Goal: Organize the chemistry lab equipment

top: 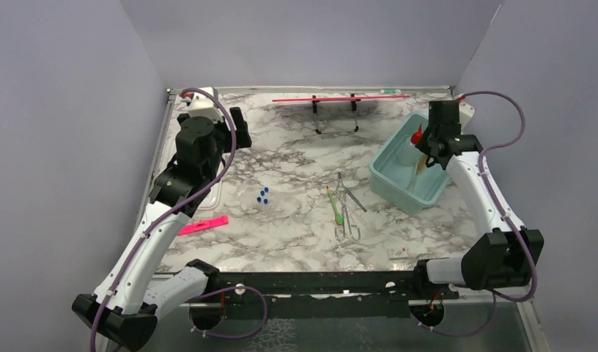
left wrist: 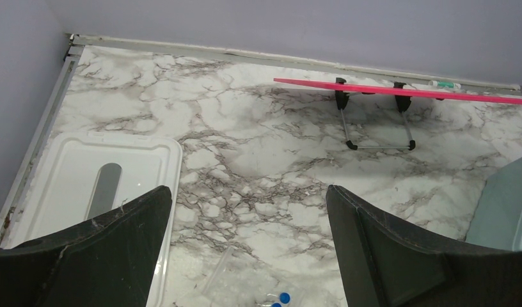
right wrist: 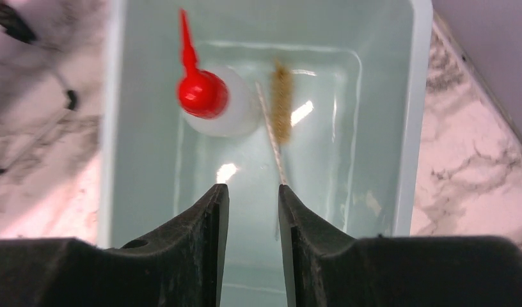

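Observation:
A clear squeeze bottle point(right wrist: 236, 115) with a red nozzle stands in the pale teal bin point(right wrist: 415, 128), and beside it lies a bristly tan brush point(right wrist: 281, 105) whose thin wire handle runs toward my right finger. My right gripper point(right wrist: 253, 187) hangs over the bin, open, with nothing between its jaws. Blue-capped tubes point(top: 263, 196) lie mid-table in a clear bag. A green-handled tool point(top: 335, 207) and metal forceps point(top: 347, 213) lie side by side near the centre. My left gripper point(left wrist: 249, 188) is wide open above the table, just behind the tubes point(left wrist: 281, 299).
A white tray point(left wrist: 86, 185) lies at the left edge under my left finger. The long red rod on its black stand point(top: 340, 97) spans the back. A flat pink strip point(top: 204, 225) lies front left. The bin point(top: 399, 183) sits at the right.

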Available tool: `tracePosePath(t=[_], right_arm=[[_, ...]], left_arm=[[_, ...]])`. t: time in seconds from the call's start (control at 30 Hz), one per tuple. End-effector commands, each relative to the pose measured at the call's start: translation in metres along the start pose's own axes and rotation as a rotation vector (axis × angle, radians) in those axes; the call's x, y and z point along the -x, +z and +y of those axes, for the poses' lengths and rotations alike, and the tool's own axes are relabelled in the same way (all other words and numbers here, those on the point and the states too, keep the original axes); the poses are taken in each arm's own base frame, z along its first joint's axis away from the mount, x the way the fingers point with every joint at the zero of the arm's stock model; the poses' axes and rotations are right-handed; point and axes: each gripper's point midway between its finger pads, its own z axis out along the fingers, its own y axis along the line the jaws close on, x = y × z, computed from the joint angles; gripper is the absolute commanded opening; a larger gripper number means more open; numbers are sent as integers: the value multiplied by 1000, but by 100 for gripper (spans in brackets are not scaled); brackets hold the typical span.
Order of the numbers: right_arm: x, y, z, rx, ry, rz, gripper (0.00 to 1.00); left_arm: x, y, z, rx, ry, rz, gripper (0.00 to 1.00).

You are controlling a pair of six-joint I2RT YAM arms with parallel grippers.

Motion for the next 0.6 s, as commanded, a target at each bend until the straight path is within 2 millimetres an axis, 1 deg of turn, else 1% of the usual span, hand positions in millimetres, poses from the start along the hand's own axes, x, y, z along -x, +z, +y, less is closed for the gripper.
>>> tracePosePath(t=[0.0,0.1,0.17,0.2,0.3,0.43,0.5,0.57], right_arm=[[31,-40,14,139,-25,-46,39],[45,-64,24,230,-31,-70,39],[51,-81,39,350,-55,-85,39],[50,-91,51,434,-76,-84,39],[43,-118,82,668,-121,-50,40],[27,-140,112,873,-178,63,39],[17,-146,124,927,-221,82,39],[0,-154,141,948,-299,80,40]], left_arm=[[13,-1,-4,-15,-5,-42,94],[12,-1,-4,-15,-4,-41,93],[12,-1,-3,-14,-5,-41,94],[12,-1,-3,-13,-5,-41,94],[13,0,-4,-14,-5,-42,94],[11,1,-3,-6,-1,-37,94],[10,0,-3,-6,0,-36,94],[8,0,-3,-7,-2,-33,94]])
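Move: The green spatula on the open table lies about 28 cm to the right hand's left, 8 cm back and 17 cm below; the tongs beside it are 24 cm left and 9 cm back. The teal bin's middle is right under this hand, some 2 cm left and level fore and aft; in it the brush lies 3 cm ahead and 2 cm left, the wash bottle 6 cm ahead and 6 cm left. From the left hand the green spatula is about 25 cm right and 4 cm back. Already clear of the brush, the right hand first climbs out of the teal bin almost straight up, then bends into a level leftward swing towards the bin's left side, ending some 11 cm higher and 12 cm farther left. As it swings, the wrist turns about 40 degrees counter-clockwise, rolls its left side up and lifts the fingers' aim a little, bringing the open table with the green spatula and tongs into its view, while the empty fingers stay part-open. ##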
